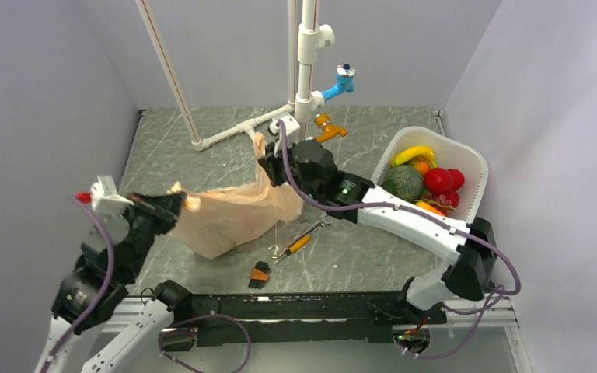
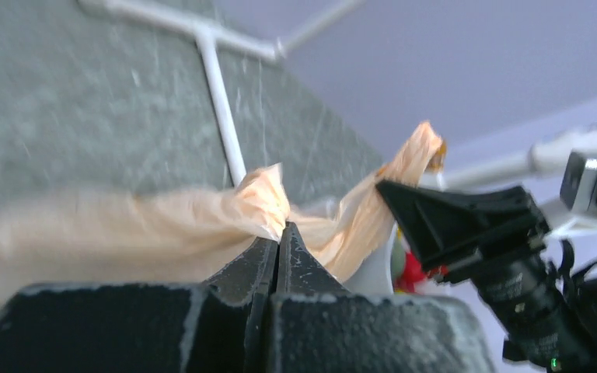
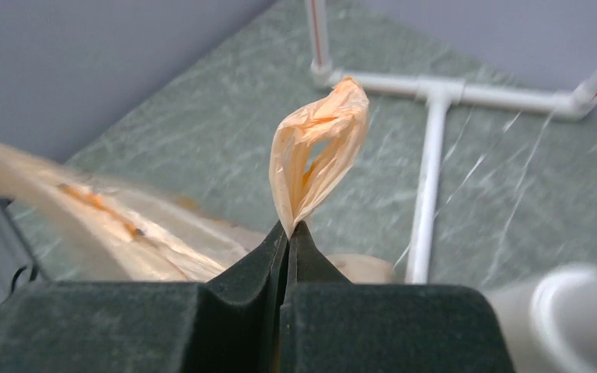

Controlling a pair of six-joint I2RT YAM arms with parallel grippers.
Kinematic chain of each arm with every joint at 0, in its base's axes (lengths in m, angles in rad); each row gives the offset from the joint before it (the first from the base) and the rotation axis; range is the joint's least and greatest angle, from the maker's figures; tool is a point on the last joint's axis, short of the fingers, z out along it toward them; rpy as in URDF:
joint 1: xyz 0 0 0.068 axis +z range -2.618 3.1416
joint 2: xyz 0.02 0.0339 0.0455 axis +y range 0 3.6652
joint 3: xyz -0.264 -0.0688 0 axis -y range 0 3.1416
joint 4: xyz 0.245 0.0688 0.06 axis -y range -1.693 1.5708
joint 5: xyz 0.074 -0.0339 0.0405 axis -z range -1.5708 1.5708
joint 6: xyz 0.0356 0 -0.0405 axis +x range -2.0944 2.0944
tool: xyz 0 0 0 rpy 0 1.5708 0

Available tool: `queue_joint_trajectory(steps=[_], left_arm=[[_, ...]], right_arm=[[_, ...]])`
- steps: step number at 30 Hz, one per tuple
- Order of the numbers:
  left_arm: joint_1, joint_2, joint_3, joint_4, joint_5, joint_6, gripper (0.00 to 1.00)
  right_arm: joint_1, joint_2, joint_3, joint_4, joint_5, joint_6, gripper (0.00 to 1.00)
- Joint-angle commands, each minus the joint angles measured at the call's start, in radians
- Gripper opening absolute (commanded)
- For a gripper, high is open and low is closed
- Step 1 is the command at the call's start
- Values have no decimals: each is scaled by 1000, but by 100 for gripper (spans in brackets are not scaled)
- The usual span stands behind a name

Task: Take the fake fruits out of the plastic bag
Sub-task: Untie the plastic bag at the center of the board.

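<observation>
The peach-orange plastic bag (image 1: pixel 233 214) hangs stretched between both grippers just above the grey table and looks limp; no fruit shows through it. My left gripper (image 1: pixel 180 203) is shut on the bag's left edge (image 2: pixel 163 229), with the film pinched at the fingertips of the left gripper (image 2: pixel 278 227). My right gripper (image 1: pixel 267 159) is shut on a loop handle (image 3: pixel 319 148), which rises from the tips of the right gripper (image 3: pixel 288 227). Fake fruits lie in the white basket (image 1: pixel 466 159): a red round one (image 1: pixel 438 180) and an orange one (image 1: pixel 420 165).
The basket also holds a yellow banana (image 1: pixel 413 153) and a green melon (image 1: pixel 404 183). A metal wrench, an orange-handled screwdriver (image 1: pixel 301 239) and a small brush (image 1: pixel 260 273) lie in front of the bag. A white pipe frame (image 1: pixel 241 128) with blue and yellow taps stands at the back.
</observation>
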Motion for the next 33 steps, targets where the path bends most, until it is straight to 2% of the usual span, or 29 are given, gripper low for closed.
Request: queue_joint_trajectory(steps=[1, 6, 9, 11, 13, 15, 20, 23, 27, 28, 33], left_arm=[[-1, 255, 307, -51, -321, 257, 0], [6, 438, 537, 31, -325, 504, 0], [8, 442, 598, -10, -287, 525, 0], [9, 379, 509, 17, -181, 529, 0], [8, 291, 367, 33, -56, 513, 0], [8, 189, 204, 21, 45, 447, 0], [7, -103, -63, 65, 295, 314, 0], [8, -206, -129, 85, 385, 260, 0], [8, -211, -141, 74, 471, 255, 0], [7, -197, -138, 71, 495, 261, 0], [8, -126, -109, 55, 557, 280, 0]], right_arm=[[-11, 90, 225, 57, 113, -177, 0], [-56, 223, 493, -22, 117, -254, 0], [-57, 255, 570, -61, 111, -272, 0], [-57, 229, 506, -32, 111, -269, 1], [-57, 194, 407, -3, 129, -251, 9], [-56, 156, 314, 5, 129, -214, 12], [-46, 37, 140, -73, 115, -75, 31], [-16, -47, 42, -115, 69, -16, 54], [37, -125, 1, -209, 59, 16, 93], [41, -145, -2, -235, 68, 31, 98], [41, -232, -47, -316, 141, 220, 99]])
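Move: Both hands already pinch the raised plastic bag. Its slack middle lies about 12 cm right of the left hand, 1 cm ahead and 7 cm lower; from the right hand it is some 8 cm left, 8 cm back and 7 cm lower. A white upright pipe passes about 9 cm right of the right hand and 2 cm ahead; the screwdriver lies roughly 11 cm right, 10 cm back, 20 cm below it. The right fingers let go of the bag's loop: both hands first jerk the bag up some 12 cm and forward, then the right opens wide while coming down and drawing back beside the pipe. The left keeps its pinch throughout, snapping back down to end about 5 cm behind and to the right of its start, turned clockwise nearly 30 degrees. ##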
